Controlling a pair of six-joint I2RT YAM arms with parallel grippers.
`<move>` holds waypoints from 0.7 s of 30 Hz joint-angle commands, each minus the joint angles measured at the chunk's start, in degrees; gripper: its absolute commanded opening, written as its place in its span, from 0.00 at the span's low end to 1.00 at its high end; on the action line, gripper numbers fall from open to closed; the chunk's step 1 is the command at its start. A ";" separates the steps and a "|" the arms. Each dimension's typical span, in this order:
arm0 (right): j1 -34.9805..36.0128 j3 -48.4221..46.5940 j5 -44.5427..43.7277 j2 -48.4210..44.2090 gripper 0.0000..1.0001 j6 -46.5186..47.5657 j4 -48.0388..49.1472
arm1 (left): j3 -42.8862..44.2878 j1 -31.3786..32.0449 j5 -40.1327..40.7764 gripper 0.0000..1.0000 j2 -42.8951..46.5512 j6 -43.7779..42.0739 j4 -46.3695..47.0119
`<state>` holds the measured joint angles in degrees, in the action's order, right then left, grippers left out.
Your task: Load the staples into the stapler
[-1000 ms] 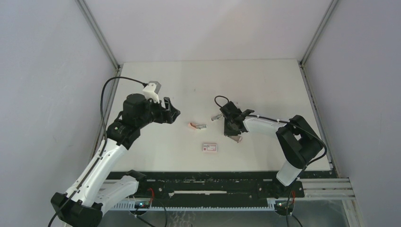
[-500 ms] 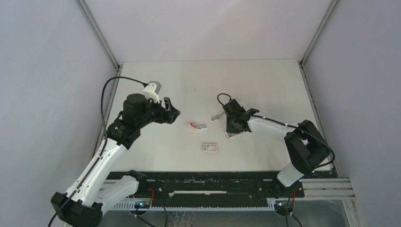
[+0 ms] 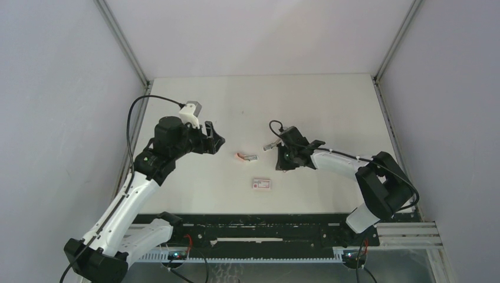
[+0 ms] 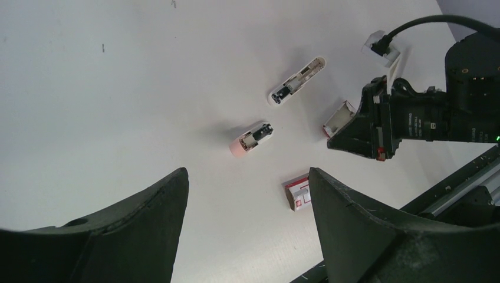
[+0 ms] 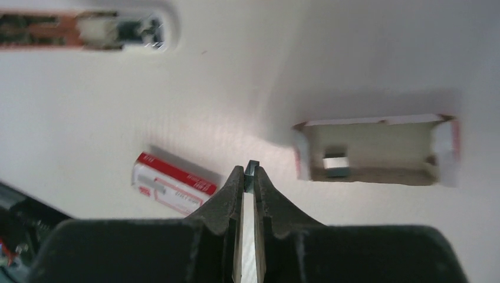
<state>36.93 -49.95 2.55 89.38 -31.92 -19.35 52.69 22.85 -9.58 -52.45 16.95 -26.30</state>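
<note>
My right gripper [image 5: 248, 174] is shut on a thin grey strip of staples [image 5: 252, 165] that pokes out between its tips. It hovers just left of an open cardboard tray [image 5: 377, 175] with another small staple piece [image 5: 335, 164] inside. The stapler lies in two parts: a pink-tipped piece [image 4: 252, 137] and a long white piece [image 4: 298, 81], both left of the right gripper [image 3: 285, 161]. Farther left, my left gripper [image 3: 217, 141] hangs above the table, open and empty, fingers spread wide [image 4: 247, 177].
A small white box with a red label [image 3: 261, 184] lies nearer the front edge, below the stapler parts, also in the right wrist view as the box [image 5: 174, 190]. A black rail [image 3: 265, 227] runs along the table's near edge.
My right gripper has closed on the staple strip and shifted slightly left, off the open tray. The left arm has not moved.
</note>
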 commanded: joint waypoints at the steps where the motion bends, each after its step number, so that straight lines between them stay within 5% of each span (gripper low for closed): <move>1: 2.61 0.73 9.22 -0.40 0.05 2.48 8.87 | -0.48 -0.27 -0.33 0.79 -0.10 -0.60 0.92; 21: 1.34 3.86 16.70 8.19 0.05 -0.18 21.14 | -0.57 -0.26 0.48 0.78 0.33 -0.91 0.82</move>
<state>39.44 -46.52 18.37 97.30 -31.11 -2.83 52.66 22.85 -9.32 -52.64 16.95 -26.33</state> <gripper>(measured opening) 0.055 0.786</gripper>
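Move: The right gripper, still pinching a small staple strip, is headed for bare table at the far edge of the closed staple box, about 6 cm left, 2 cm back and 3 cm down. That closed box's middle lies some 6 cm left and 5 cm back, the open staple box level and 3 cm right, the pink stapler 11 cm left and 5 cm ahead. From the idle left hand that spot is about 14 cm right, 3 cm back, 23 cm down. Keep the fingers shut on the staple strip and swing the right gripper briskly left about 6 cm, drawing it back a couple of centimetres, away from the open staple box. Turn it some 10–15 degrees counter-clockwise and lift its left side as it goes. Once at the closed box's far edge, stop the sideways travel and lower the tips about 2.5 cm towards the table. ##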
